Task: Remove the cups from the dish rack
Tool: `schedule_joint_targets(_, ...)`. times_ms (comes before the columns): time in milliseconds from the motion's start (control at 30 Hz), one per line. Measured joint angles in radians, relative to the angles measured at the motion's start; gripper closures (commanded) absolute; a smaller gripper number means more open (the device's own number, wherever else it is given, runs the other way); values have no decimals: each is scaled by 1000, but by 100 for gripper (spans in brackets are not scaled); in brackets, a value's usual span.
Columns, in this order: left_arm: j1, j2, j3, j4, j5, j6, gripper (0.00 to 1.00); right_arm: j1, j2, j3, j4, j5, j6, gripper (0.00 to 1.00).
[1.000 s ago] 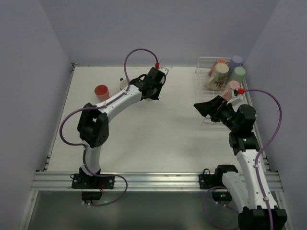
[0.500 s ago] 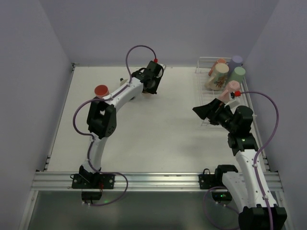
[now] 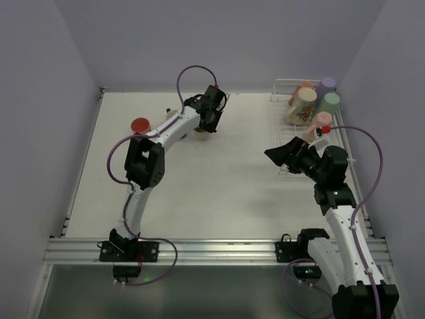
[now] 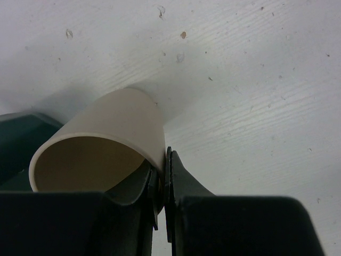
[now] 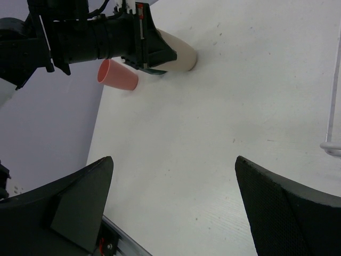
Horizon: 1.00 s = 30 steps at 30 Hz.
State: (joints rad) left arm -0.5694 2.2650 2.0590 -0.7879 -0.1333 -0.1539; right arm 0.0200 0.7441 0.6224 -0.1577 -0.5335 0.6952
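Note:
My left gripper (image 3: pixel 207 123) reaches to the far middle of the table and is shut on the rim of a tan cup (image 4: pixel 114 130), one finger inside and one outside. The cup is tilted, its base down at the table surface. A dark green shape (image 4: pixel 21 136) lies just left of it. A red cup (image 3: pixel 140 125) stands on the table further left. The dish rack (image 3: pixel 287 165) at the right holds salmon (image 3: pixel 305 86), lavender (image 3: pixel 327 84), cream (image 3: pixel 302 103), light green (image 3: pixel 329 101) and pink (image 3: pixel 323 119) cups. My right gripper (image 3: pixel 277 154) hangs open and empty beside the rack's left edge.
Grey walls close in the table on the left, back and right. The metal rail (image 3: pixel 212 251) with both arm bases runs along the near edge. In the right wrist view the rack's white wire (image 5: pixel 333 106) shows at the right edge.
The left arm has lowered its gripper with the tan cup. The right gripper drifted slightly left.

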Motion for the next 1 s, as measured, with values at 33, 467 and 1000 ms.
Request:
schedule_joint_targets(33,1,2,0,-3,0,0,93,1,0,0,0,0,0,1)
schedule_joint_targets(467,13,9,15,-5,-14,10,61,13,-7,0,-3,0,0,1)
schedule_joint_targets(1000,18,-50,15,3,-59,5,0,13,-27,47,-35,20,-1,1)
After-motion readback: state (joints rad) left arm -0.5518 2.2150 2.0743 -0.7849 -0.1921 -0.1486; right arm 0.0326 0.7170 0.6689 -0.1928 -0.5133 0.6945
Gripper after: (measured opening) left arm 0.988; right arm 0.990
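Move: The beige cup, leaning, still has its right-hand wall pinched in the left hand; its middle lies about 4 cm left of that hand, roughly 1 cm ahead and 3 cm below. The dark green cup stands some 12 cm left and level with the hand; the red cup about 25 cm left and 1 cm back. From the right hand, the beige cup is roughly 19 cm ahead, 23 cm left and 17 cm below. The beige cup's wall is let go on the table beside the green cup: the left fingers open slowly from almost shut to wide, while the hand eases some 1.5 cm left and 1 cm forward, still pointing steeply down. Only near the end does the hand lift about 3 cm, away from the cup. ##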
